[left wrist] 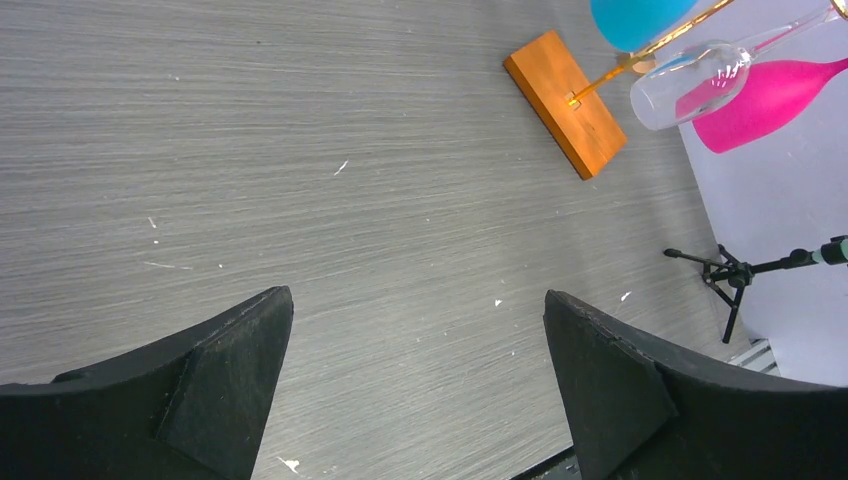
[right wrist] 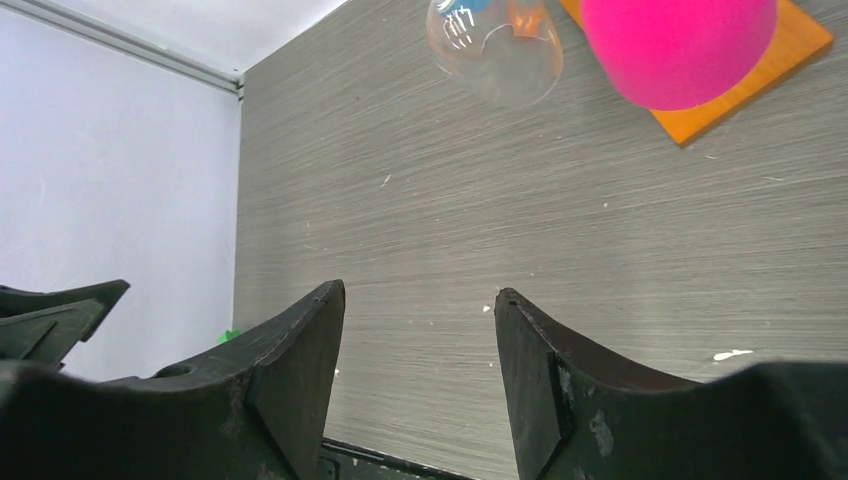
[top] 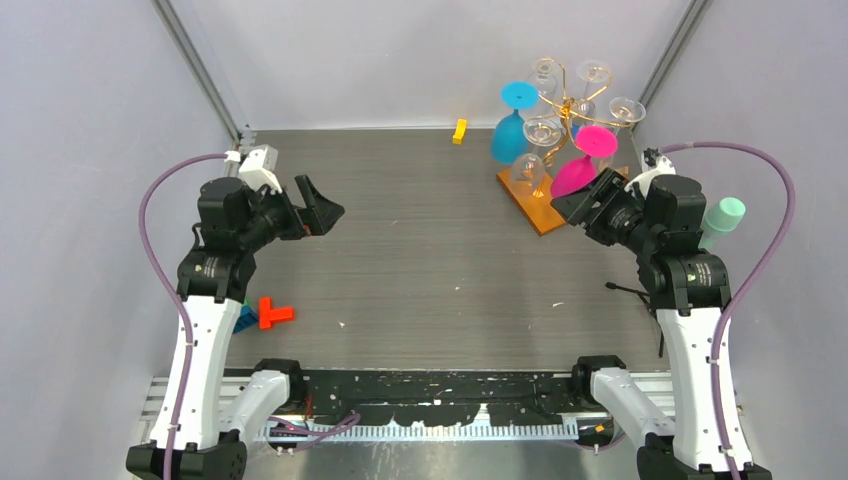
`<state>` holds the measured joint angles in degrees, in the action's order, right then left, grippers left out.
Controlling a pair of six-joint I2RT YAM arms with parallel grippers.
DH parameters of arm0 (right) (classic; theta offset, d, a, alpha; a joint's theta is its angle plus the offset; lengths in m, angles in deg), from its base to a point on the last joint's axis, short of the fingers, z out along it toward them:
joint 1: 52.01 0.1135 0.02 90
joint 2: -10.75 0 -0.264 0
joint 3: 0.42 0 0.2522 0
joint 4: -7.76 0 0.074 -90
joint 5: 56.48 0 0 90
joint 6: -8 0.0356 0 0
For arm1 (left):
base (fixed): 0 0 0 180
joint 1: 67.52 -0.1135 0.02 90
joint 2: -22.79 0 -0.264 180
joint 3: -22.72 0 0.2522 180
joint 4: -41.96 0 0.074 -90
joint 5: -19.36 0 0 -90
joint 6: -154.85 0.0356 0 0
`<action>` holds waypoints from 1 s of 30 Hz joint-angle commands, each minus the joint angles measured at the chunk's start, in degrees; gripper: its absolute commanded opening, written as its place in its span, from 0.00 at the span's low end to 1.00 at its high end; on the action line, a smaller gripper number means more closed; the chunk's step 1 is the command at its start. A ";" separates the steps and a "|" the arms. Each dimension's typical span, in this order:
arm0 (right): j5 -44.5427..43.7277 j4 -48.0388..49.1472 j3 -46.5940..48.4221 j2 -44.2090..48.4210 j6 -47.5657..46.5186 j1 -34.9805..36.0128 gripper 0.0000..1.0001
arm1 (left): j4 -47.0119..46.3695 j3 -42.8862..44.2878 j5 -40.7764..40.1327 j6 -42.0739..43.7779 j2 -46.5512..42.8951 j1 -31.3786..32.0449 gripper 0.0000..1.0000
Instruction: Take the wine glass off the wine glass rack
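Observation:
The wine glass rack [top: 566,104] is a gold wire stand on an orange-brown wooden base [top: 541,213] at the back right. A blue glass [top: 510,132], a pink glass [top: 583,164] and several clear glasses [top: 543,131] hang on it upside down. My right gripper [top: 584,201] is open and empty, right beside the pink glass, above the base. In the right wrist view the open gripper [right wrist: 420,292] sits below a clear glass [right wrist: 495,45] and the pink glass [right wrist: 675,45]. My left gripper [top: 330,208] is open and empty at the left, far from the rack [left wrist: 565,115].
A yellow block [top: 459,131] lies by the back wall. A red block [top: 272,313] and a blue one [top: 245,318] lie near the left arm. A mint green cylinder [top: 722,220] stands right of the right arm. A small black tripod [left wrist: 730,275] lies near it.

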<state>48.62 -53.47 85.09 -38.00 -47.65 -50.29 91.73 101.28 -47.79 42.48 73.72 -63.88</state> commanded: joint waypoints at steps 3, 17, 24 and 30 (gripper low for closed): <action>3.98 7.10 -1.41 0.44 5.20 0.19 0.63 | -2.47 0.26 0.71 -0.83 -0.41 0.10 1.00; -1.23 22.20 -2.93 -1.34 25.90 0.25 0.71 | -2.30 -2.60 2.78 0.93 -2.55 0.14 1.00; -12.15 25.49 -3.23 -2.55 36.22 0.86 0.71 | -3.17 -4.11 3.27 0.60 -3.16 0.14 1.00; -14.38 25.03 -1.28 -8.77 37.29 3.30 0.66 | -4.03 -4.95 3.34 -0.01 -2.86 0.17 1.00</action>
<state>38.19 -31.13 81.85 -43.16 -12.96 -48.85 91.23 96.71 -45.89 42.67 71.34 -63.88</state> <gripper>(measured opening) 0.666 0.994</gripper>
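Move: The pink wine glass hangs foot-up about 12 cm ahead of my right hand and 3 cm to its right, its middle roughly 5 cm below. The nearer clear glass hangs some 13 cm ahead and 6 cm left, at about the same height as the pink glass; the rack's gold hub is about 18 cm ahead and 2 cm left, level with my hand. From my left hand the pink glass lies about 10 cm ahead, 44 cm right and 3 cm below. I swing my empty right hand about 2 cm left and then carry it forward and up towards the upturned foot of the pink glass, drifting back right: about 7 cm forward and 5 up in all, dipping slightly at the end. On the way I roll its left side up some 30 degrees and turn it clockwise, jaws still apart. My left hand eases a couple of centimetres down and slightly back. ##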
